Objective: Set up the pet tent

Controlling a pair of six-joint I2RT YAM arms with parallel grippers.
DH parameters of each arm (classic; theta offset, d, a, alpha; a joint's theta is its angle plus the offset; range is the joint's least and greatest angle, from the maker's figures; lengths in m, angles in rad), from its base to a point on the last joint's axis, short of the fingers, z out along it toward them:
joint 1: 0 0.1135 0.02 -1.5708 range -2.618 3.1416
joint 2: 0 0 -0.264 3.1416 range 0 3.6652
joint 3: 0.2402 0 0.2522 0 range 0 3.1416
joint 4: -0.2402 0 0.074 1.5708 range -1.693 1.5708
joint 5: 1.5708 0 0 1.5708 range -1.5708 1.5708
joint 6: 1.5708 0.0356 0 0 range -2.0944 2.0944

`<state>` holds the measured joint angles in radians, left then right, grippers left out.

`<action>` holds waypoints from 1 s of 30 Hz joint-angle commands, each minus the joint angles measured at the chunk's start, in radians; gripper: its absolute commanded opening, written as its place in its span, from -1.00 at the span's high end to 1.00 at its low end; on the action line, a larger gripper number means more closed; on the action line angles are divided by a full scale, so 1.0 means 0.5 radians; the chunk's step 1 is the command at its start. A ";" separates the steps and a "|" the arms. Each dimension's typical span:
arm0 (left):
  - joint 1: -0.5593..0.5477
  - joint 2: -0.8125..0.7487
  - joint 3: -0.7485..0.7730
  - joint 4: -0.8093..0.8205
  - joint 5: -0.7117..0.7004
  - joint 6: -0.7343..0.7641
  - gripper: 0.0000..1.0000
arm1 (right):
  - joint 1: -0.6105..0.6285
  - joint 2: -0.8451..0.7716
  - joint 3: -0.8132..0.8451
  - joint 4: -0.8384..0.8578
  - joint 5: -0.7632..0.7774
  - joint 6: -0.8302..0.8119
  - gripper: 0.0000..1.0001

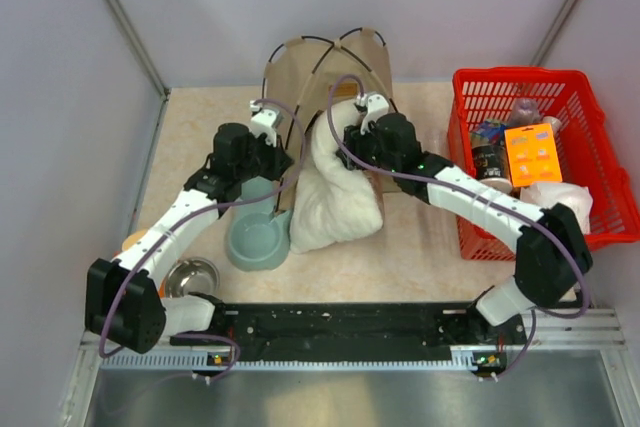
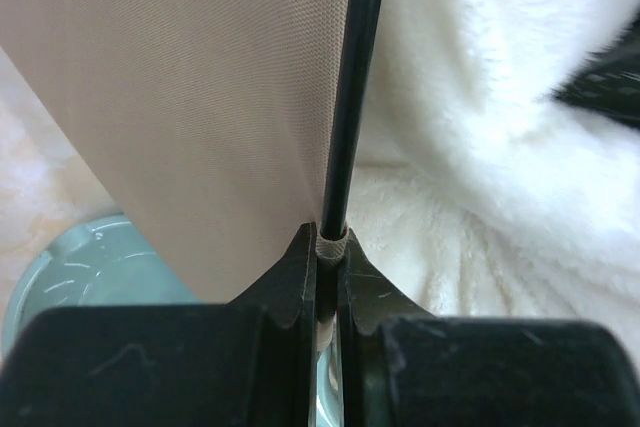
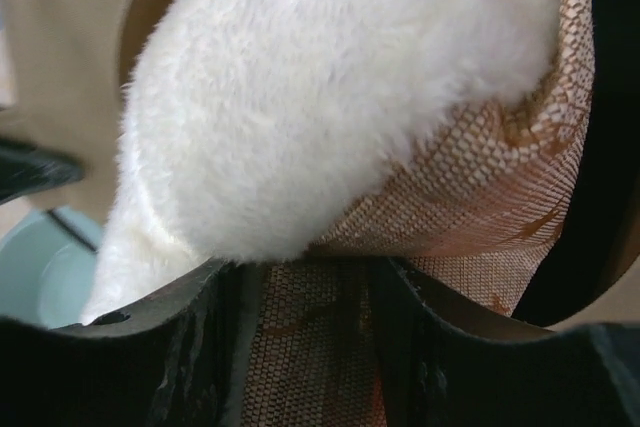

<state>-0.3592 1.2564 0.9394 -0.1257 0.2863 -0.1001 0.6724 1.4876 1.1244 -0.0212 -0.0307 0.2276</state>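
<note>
The pet tent [image 1: 300, 67], tan fabric with thin black poles, stands at the back of the table. My left gripper [image 1: 268, 112] is at its left front corner. In the left wrist view that gripper [image 2: 330, 247] is shut on a black pole [image 2: 345, 97], beside the tan panel [image 2: 200, 97]. A cream plush pillow [image 1: 335, 202] hangs out of the tent's doorway onto the table. My right gripper [image 3: 310, 287] is closing on the pillow's edge, with its brown woven underside [image 3: 480, 187] between the fingers and the plush [image 3: 330, 87] bulging above.
A teal bowl [image 1: 258, 239] sits just left of the pillow, and a steel bowl [image 1: 192, 275] lies nearer the left arm's base. A red basket [image 1: 520, 75] with several items stands at the right. Grey walls close in on both sides.
</note>
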 commanded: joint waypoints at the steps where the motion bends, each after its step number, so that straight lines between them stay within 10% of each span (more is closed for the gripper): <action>1: 0.003 0.003 0.042 0.120 0.234 -0.030 1.00 | 0.033 0.255 0.086 0.082 0.368 0.082 0.06; 16: 0.099 0.052 0.029 0.233 0.461 -0.171 1.00 | 0.033 0.915 0.540 -0.138 0.592 -0.013 0.06; 30: 0.181 0.077 0.051 0.313 0.418 -0.290 1.00 | 0.027 0.431 0.540 -0.448 0.666 0.020 -0.78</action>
<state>-0.2752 1.2858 0.9394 -0.0601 0.4660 -0.1589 0.6712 1.8240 1.3941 -0.1177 0.3206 0.2306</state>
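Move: The right hand, already with a fold of the white cushion between its half-open fingers, has the inside of the tent about 10 cm ahead, a couple of cm left and some 8 cm lower. The bulk of the cushion hangs about 6 cm back, 2 cm left and 8 cm down. From the left hand, whose fingers already pinch the tent pole, the cushion is about 6 cm back, 9 cm right and 8 cm down, the teal bowl some 11 cm back, 9 cm left and 16 cm down. The right hand drives the cushion's far end forward and down into the tent, nearly 10 cm in and about 7 cm lower, under the tan cloth, turning some 15 to 20 degrees clockwise. There it spreads its fingers wide to free the fold and starts easing back and up by a centimetre or so, while the left hand stays almost in place, keeps its pinch on the pole and tilts only slightly. ##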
